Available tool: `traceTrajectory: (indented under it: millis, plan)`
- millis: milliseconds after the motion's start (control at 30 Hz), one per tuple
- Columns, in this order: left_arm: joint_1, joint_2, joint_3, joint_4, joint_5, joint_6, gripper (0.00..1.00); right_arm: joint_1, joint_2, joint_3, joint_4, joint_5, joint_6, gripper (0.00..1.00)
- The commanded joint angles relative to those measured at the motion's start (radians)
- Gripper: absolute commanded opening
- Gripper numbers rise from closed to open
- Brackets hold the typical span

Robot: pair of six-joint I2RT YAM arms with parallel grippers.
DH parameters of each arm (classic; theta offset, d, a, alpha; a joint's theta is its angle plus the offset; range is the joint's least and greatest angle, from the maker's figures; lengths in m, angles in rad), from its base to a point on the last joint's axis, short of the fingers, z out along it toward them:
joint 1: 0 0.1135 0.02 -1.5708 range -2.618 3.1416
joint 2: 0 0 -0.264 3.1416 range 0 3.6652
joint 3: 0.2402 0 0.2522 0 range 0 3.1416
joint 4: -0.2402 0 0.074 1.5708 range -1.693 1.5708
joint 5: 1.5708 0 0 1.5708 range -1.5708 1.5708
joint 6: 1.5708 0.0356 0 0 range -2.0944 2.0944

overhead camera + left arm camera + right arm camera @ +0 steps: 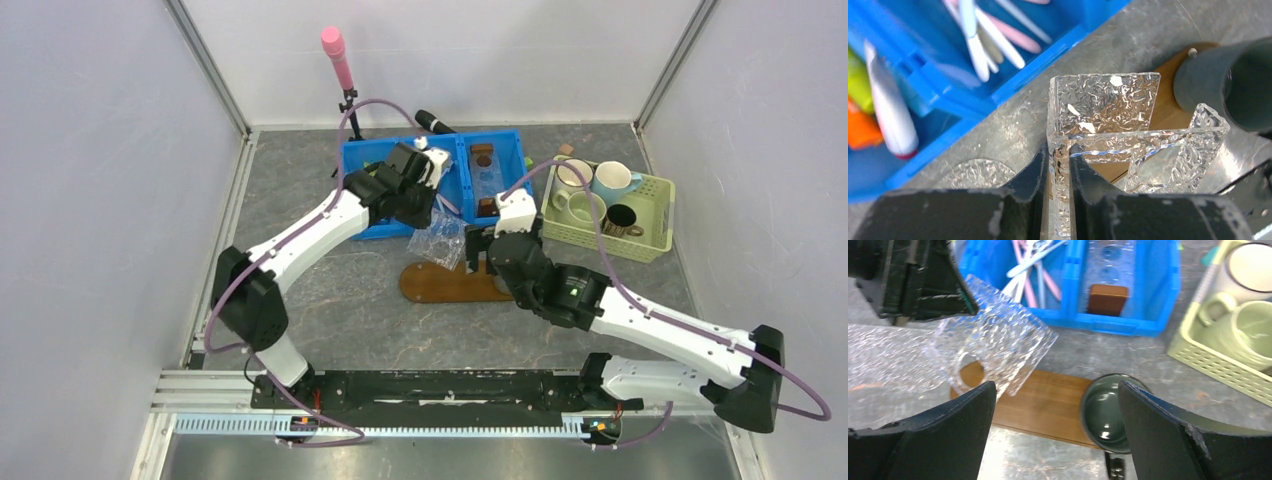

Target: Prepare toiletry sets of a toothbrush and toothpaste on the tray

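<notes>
The dark wooden tray (445,284) (1048,401) lies in front of the blue bin (365,228). My left gripper (1059,151) (432,212) is shut on one wall of a clear textured holder (1108,102) (998,342), which hangs tilted over the tray's left end. My right gripper (1056,390) (486,252) stands open high above the tray's right half, with nothing between its fingers. A light blue and whitish toothbrush (972,37) lies in the bin among pink ones. A white toothpaste tube (892,116) and a green one (858,80) lie in the neighbouring compartment.
A dark green mug (1105,412) (1228,82) stands at the tray's right end, under my right finger. A pale green basket (652,240) of mugs sits to the right of the bin. An orange tube (860,131) lies beside the white one. A pink microphone (337,55) stands behind the bin.
</notes>
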Motion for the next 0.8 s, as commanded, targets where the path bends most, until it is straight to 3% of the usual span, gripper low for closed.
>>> traceTrajectory:
  millis: [0,100,367,767]
  plan:
    - [-0.015,0.081,0.144,-0.116,0.222,0.295,0.02,-0.043,-0.089,-0.030,-0.050,0.134,-0.004,0.97]
    - [-0.037,0.125,0.196,-0.150,0.276,0.378,0.02,-0.077,-0.143,-0.065,-0.072,0.164,0.012,0.98]
    - [-0.142,0.211,0.263,-0.209,0.260,0.649,0.02,-0.176,-0.287,-0.163,-0.083,0.211,0.017,0.98]
    - [-0.216,0.360,0.397,-0.269,0.186,0.791,0.02,-0.214,-0.311,-0.204,-0.084,0.208,0.005,0.98]
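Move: The left hand holds the clear plastic holder above the table; the wooden tray's middle lies about 8 cm back, 9 cm right and 15 cm below that hand. The dark mug on the tray is roughly 7 cm back and 19 cm right of it, and the toothbrush compartment some 13 cm ahead and 1 cm right. From the empty right hand the tray's middle is about 5 cm left, 1 cm back and 21 cm down; the mug is level and 6 cm right, the green basket 15 cm ahead and 28 cm right. Keeping its pinch on one wall of the clear holder, the left hand carries it right about 9 cm, then also back and down some 5 cm each, over the wooden tray and close in beside the dark mug, while the wrist turns roughly 50 degrees clockwise. The right hand, already open and free of the holder, clears the way by going about 13 cm to the right, past above the mug towards the green basket, turning some 20 degrees clockwise, then all but stops with its fingers still wide open. ##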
